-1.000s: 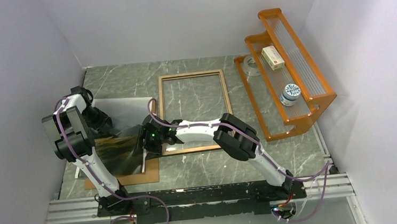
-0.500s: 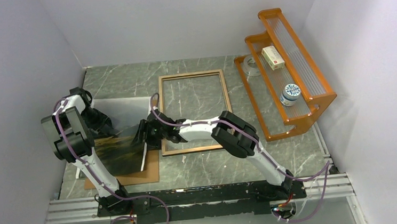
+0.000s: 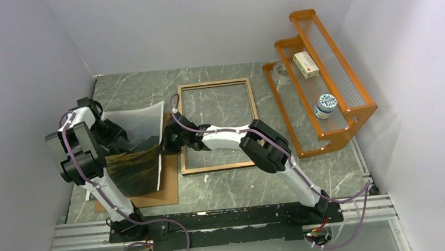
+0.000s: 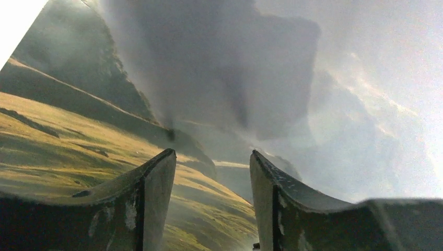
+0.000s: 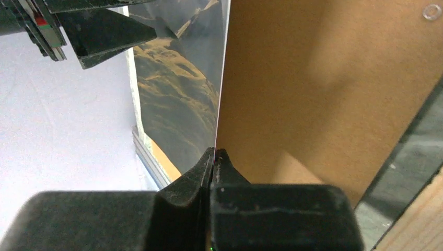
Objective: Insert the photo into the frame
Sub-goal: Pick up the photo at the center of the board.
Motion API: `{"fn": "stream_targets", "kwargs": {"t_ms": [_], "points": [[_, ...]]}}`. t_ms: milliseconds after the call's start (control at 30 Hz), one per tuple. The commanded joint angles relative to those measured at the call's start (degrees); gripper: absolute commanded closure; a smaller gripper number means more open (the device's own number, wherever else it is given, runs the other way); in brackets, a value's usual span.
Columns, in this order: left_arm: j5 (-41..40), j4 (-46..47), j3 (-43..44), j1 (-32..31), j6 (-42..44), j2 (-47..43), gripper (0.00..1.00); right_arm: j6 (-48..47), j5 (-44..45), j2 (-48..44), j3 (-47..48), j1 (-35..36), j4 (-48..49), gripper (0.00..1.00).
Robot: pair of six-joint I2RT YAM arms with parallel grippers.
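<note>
The photo (image 3: pixel 132 168), dark mountains over yellow-green hills, is lifted and curved at the left of the table, over the brown backing board (image 3: pixel 169 193). My right gripper (image 3: pixel 163 144) is shut on its right edge; the right wrist view shows the jaws (image 5: pixel 214 152) closed on the thin edge, with the print (image 5: pixel 177 99) to the left and the board (image 5: pixel 324 94) to the right. My left gripper (image 3: pixel 124 144) is open, its fingers (image 4: pixel 156 178) spread just over the printed face (image 4: pixel 224 78). The frame (image 3: pixel 213 83) lies wood side up at the centre, empty.
An orange rack (image 3: pixel 335 130) stands at the right with a small box (image 3: pixel 306 64) and a round tin (image 3: pixel 326 105) on it, and a tape roll (image 3: pixel 282 73) at its far end. White walls close in on three sides.
My right gripper has moved towards the far side while holding the photo's edge, raising and curling the sheet. The left arm has hardly moved.
</note>
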Motion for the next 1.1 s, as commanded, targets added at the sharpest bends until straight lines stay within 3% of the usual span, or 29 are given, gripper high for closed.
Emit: {"fn": "stream_targets", "kwargs": {"t_ms": [0, 300, 567, 767, 933, 1067], "points": [[2.76, -0.41, 2.33, -0.2, 1.12, -6.88, 0.37, -8.94, 1.98, -3.83, 4.61, 0.25, -4.89, 1.0], [19.5, -0.17, 12.19, -3.9, 3.74, -17.58, 0.16, -30.54, 8.24, -14.88, 6.44, 0.19, -21.31, 1.0], [24.22, 1.21, 17.39, -13.43, 2.97, -21.19, 0.06, -39.89, 15.29, -23.32, 5.35, 0.26, -28.81, 1.0], [23.39, 3.72, 17.67, -18.14, 0.5, -24.57, 0.06, -43.61, 20.27, -23.79, 7.92, 0.34, -33.9, 1.0], [17.25, 1.59, 16.96, -18.2, 0.79, -28.86, 0.06, -47.43, 21.54, -21.27, 13.19, 0.48, -38.58, 1.0], [17.0, 5.16, 13.37, -18.24, -1.68, -30.99, 0.06, -50.74, 23.01, -19.45, 16.06, 1.1, -40.69, 1.0]]}}
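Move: The photo's right edge is already in the right fingers, its middle some 13 cm to the left of that hand, level with it and about 4 cm lower. The wooden frame's middle lies some 22 cm to the right and 7 cm ahead; the brown backing board's middle is 12 cm to the left and 5 cm back. From the left hand, just over the photo, its middle is about 6 cm back, 6 cm to the right and 1 cm below. The photo, still pinched by its right edge, is carried up about 15 cm and 11 cm to the right towards the frame, the right wrist rolling some 50 degrees with its fingers staying shut. The left hand leaves the photo's surface upwards, nearly 30 cm, swinging right, clockwise and slightly forward; its fingers open almost fully and tilt up to point more forward. ##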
